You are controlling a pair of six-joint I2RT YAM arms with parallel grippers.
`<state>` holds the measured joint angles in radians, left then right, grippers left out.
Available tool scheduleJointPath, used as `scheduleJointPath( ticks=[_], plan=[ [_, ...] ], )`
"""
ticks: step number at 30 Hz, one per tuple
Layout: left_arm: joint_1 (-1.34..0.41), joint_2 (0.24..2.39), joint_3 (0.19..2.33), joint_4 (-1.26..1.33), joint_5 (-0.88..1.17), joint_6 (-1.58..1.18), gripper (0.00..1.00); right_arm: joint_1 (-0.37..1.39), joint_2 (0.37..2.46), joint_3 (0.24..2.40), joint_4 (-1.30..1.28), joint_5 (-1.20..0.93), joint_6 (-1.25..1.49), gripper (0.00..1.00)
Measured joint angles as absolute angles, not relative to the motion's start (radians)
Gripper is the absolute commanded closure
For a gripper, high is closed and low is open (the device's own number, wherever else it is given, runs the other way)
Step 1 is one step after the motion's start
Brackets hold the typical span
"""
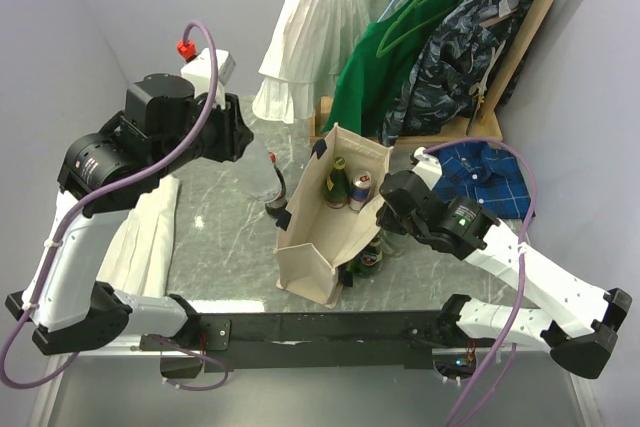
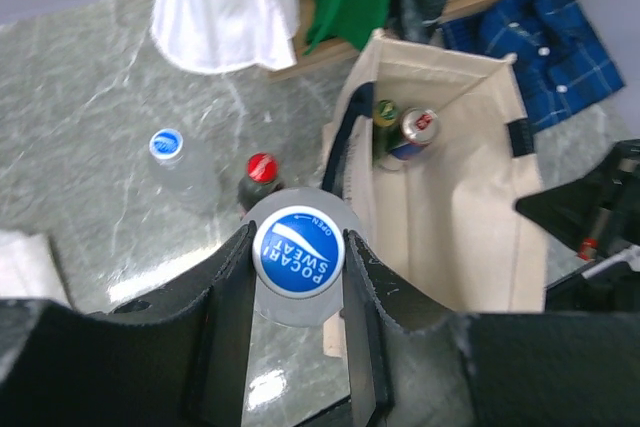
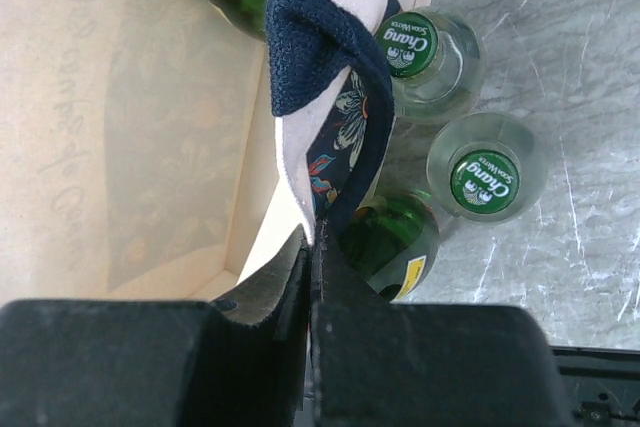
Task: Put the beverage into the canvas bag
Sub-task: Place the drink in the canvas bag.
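A clear Pocari Sweat beverage bottle with a blue cap (image 2: 298, 252) hangs above the table, and my left gripper (image 2: 298, 259) is shut on its neck, just left of the canvas bag (image 2: 455, 217). The cream bag (image 1: 322, 247) stands upright and open. Inside it are a green bottle (image 2: 384, 113) and a can (image 2: 418, 126). My right gripper (image 3: 313, 247) is shut on the bag's right rim (image 3: 292, 162), beside the navy handle (image 3: 312, 42).
A clear blue-capped bottle (image 2: 167, 147) and a red-capped dark bottle (image 2: 261, 169) stand left of the bag. Two Chang soda bottles (image 3: 408, 45) (image 3: 484, 179) and a green bottle (image 3: 398, 237) stand right of it. A white cloth (image 1: 140, 232) lies left; hanging clothes (image 1: 400, 47) stand behind.
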<state>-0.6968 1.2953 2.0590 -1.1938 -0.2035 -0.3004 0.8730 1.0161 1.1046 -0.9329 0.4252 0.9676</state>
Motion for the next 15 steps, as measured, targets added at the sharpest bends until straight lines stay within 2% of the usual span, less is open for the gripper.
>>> scheduleJointPath(
  ticks=[15],
  plan=[
    [-0.868, 1.404, 2.194, -1.160, -0.204, -0.258, 0.99, 0.873, 1.003, 1.084, -0.920, 0.426, 0.979, 1.00]
  ],
)
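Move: The left hand already holds a clear drink bottle by its neck. The canvas bag's open mouth lies about 16 cm to its right, 2 cm back and some 22 cm below. The cola bottle stands 8 cm ahead and 3 cm right, the other clear bottle 11 cm ahead and 2 cm left, both about 31 cm down. In the bag, the green bottle is 17 cm right and 7 cm ahead. From the right hand, the mouth is 11 cm left, 2 cm ahead, at its height. Rightwards and slightly upwards, the left hand carries the drink bottle about 6 cm towards the canvas bag, the climb easing off as it nears the left rim. The wrist swings some 10 degrees clockwise while the fingers keep their hold below the blue cap. The right hand stays put, still pinching the bag's right rim. ##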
